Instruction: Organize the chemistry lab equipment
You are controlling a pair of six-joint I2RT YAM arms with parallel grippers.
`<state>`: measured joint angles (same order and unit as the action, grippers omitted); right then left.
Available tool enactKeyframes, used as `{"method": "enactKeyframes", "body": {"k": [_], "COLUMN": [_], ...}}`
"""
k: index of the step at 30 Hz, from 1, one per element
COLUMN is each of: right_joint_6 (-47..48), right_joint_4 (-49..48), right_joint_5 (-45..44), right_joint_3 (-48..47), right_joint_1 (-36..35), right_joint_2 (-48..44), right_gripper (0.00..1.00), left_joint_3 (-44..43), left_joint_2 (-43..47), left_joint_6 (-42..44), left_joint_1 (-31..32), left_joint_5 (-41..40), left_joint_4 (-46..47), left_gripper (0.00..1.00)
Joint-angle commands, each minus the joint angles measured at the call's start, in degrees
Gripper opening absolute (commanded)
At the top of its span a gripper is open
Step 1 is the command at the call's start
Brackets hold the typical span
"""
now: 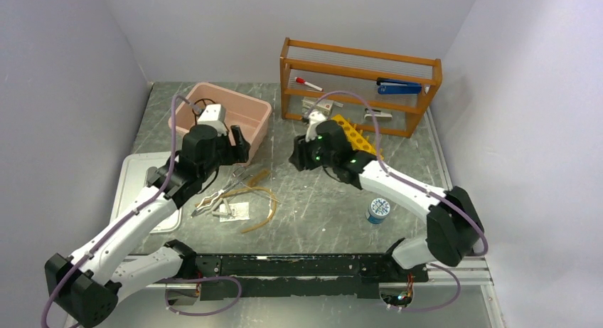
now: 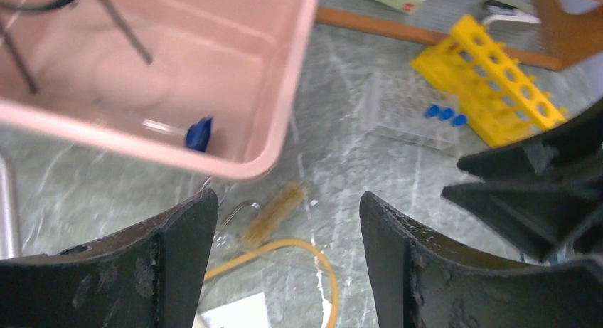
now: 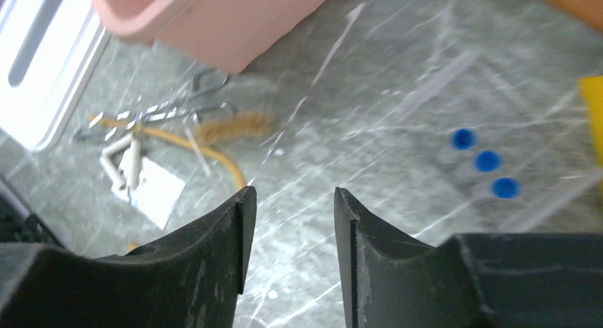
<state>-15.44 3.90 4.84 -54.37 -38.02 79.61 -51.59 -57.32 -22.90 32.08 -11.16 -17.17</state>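
The black wire ring stand [image 2: 43, 4] sits in the pink bin [image 1: 250, 114], with a small blue-tipped piece [image 2: 199, 134] near it. Silvery tongs [image 1: 213, 198] and tan rubber tubing [image 1: 262, 198] lie on the table in front of the bin, beside a tan brush [image 2: 274, 213]. Three blue-capped tubes [image 3: 487, 161] lie in a clear plastic holder next to the yellow rack [image 1: 355, 136]. My left gripper [image 2: 288, 207] hangs open over the brush and tubing by the bin's front corner. My right gripper [image 3: 291, 196] is open over bare table, left of the tubes.
A wooden shelf [image 1: 359, 61] at the back holds a red-capped marker [image 1: 308, 83] and a blue stapler [image 1: 398, 87]. A white tray [image 1: 135, 173] lies left of the tongs. A blue-lidded jar [image 1: 378, 210] stands near the right arm. A white card [image 3: 158, 189] lies by the tubing.
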Motion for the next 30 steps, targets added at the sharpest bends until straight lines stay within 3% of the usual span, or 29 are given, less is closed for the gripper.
{"method": "enactKeyframes", "body": {"k": [1,8,15,27,30], "right_joint_6": [0.1,4.6,7.4,10.7,11.1], "right_joint_4": [5.7,15.0,20.7,24.1,24.3], "right_joint_5": [-2.1,-4.6,-4.7,-5.9,-7.6], "right_joint_3": [-3.2,-14.1,-21.1,-26.0,-26.1], "right_joint_1": [-7.5,-16.2,-18.6,-20.7,-21.0], "right_joint_2": [6.3,21.3,29.4,36.2,36.6], "right_gripper": [0.50,0.50,0.49,0.31,0.22], "left_joint_3": [2.9,2.7,1.5,2.1,2.2], "left_joint_2": [4.7,12.6,13.2,11.9,11.7], "left_joint_6": [-8.5,-7.5,-5.2,-4.4,-4.4], "left_joint_1": [0.1,0.1,0.1,0.1,0.1], "left_joint_5": [-12.8,-20.2,-21.3,-20.5,-20.4], "left_joint_4": [-4.8,-3.1,-2.5,-1.2,-1.2], "left_gripper": [0.77,0.77,0.77,0.77,0.78]}}
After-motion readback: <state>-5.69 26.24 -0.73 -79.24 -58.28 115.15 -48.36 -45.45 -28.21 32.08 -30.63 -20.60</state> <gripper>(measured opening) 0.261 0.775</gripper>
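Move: On the table some 16 cm below the right hand lies the glass rod, about 7 cm back and 13 cm to the left; from the left hand it is roughly 8 cm back, 3 cm to the right and 23 cm down. The brush lies 5 cm beyond the rod and 1 cm farther left. The tubing's bend is 2 cm nearer the base and 4 cm right of the rod, the white packet 6 cm nearer and 9 cm left of it. Swooping down about 15 cm while going some 10 cm left and 8 cm back, the right hand reaches the glass rod's near right end, tipping its fingers steeply down and turning counter-clockwise, then narrows its half-open fingers astride the rod. The empty left hand swings some 7 cm left, away from the rod, rising slightly, fingers still open. ##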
